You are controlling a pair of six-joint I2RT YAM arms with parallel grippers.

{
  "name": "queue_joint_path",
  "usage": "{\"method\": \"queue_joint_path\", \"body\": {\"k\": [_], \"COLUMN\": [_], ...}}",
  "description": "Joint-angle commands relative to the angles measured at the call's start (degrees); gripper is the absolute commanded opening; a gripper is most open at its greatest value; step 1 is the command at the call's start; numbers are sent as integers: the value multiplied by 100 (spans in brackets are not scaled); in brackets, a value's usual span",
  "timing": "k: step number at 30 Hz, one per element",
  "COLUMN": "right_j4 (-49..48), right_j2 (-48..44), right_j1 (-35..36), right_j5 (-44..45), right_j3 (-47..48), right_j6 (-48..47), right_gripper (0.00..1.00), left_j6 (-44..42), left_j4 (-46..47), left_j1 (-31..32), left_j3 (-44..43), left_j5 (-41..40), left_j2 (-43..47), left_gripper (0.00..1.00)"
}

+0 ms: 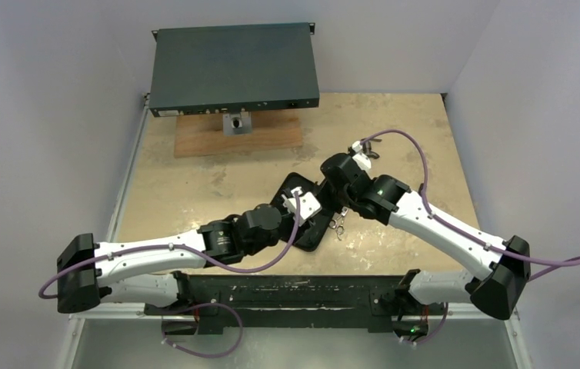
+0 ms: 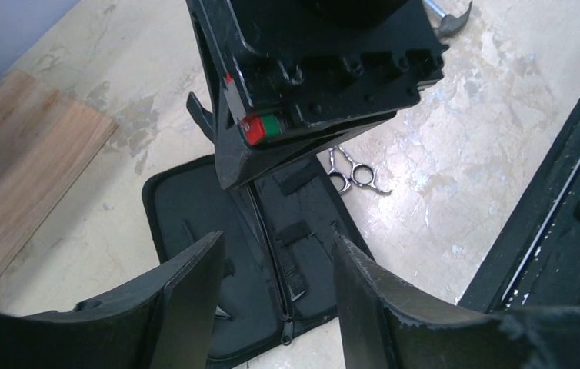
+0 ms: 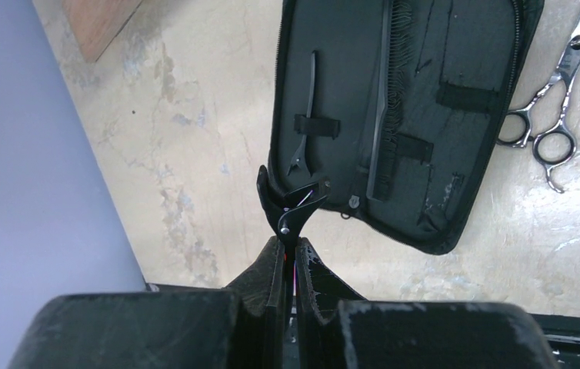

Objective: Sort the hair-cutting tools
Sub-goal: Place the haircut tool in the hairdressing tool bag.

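Observation:
My right gripper (image 3: 291, 247) is shut on a thin black clip (image 3: 290, 207), held just in front of the near edge of an open black case (image 3: 487, 154). A slim black comb (image 3: 383, 123) lies along the case's middle by the zip. A second thin black piece (image 3: 310, 108) sits under a strap in the left half. Small silver scissors (image 3: 552, 115) lie on the table right of the case (image 1: 314, 234), and the top view shows these scissors (image 1: 339, 225) too. My left gripper (image 2: 278, 242) hovers open over the case (image 2: 195, 207), nothing between its fingers, with the comb (image 2: 296, 269) below.
A small hammer (image 2: 448, 19) lies on the table beyond the right arm. A dark flat box (image 1: 233, 69) stands at the back on a wooden board (image 1: 271, 134). A black rail (image 1: 287, 292) runs along the near edge. Both arms crowd the case.

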State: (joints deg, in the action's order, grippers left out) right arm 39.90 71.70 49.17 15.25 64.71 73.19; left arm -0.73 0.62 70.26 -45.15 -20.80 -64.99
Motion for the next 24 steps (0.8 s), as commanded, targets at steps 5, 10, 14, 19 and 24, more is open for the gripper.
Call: {"method": "queue_joint_path", "body": {"k": [5,10,14,19,24], "right_j4": [70,17,-60,-79,-44], "right_j2": [-279,-337,-367,-389,-421], "right_j1": [-5,-5,-4,-4,-9], "right_j5": [-111,-168,-238,-236,-52], "right_j3": [191,129,77,68,89], "right_j6": [135,117,75,-19,-235], "right_gripper": [0,0,0,1,32], "left_j6": [-427,-387,-371,-319,-192], "left_j4": [247,370,433,505,592], "left_j1": [32,32,32,32,32], "left_j3": [-331,-296,-260,-157,7], "left_j5": [-420,-621,-657,-633,-726], "left_j2": [-407,-398,-328,-206,-122], "left_gripper": [36,21,3,0,0]}}
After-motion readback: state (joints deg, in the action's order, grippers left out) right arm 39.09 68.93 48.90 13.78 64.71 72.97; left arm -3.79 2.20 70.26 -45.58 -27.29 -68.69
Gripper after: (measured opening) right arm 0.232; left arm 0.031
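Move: The black hair clip, still pinched in the right fingers, reaches back towards the left hand: its middle is about 4 cm ahead of the left hand point, 1 cm to its right and 1 cm lower. The open tool bag lies under it, roughly 18 cm below the left hand and 1 cm to its left, level fore and aft, with the scissors some 9 cm right and 3 cm back at that same depth. From the right hand the clip's middle is about 2 cm back, straight in line sideways and 1 cm lower. The left hand dips about 2 cm and eases about 2 cm forward so that its half-open fingers come around the clip's near end, and they shut on that shaft before the hand climbs back some 1 cm. The right hand, still pinching the clip near its forked head, rises about 2 cm almost straight up over the bag, then only at the very end opens its fingers to let go of the clip. ##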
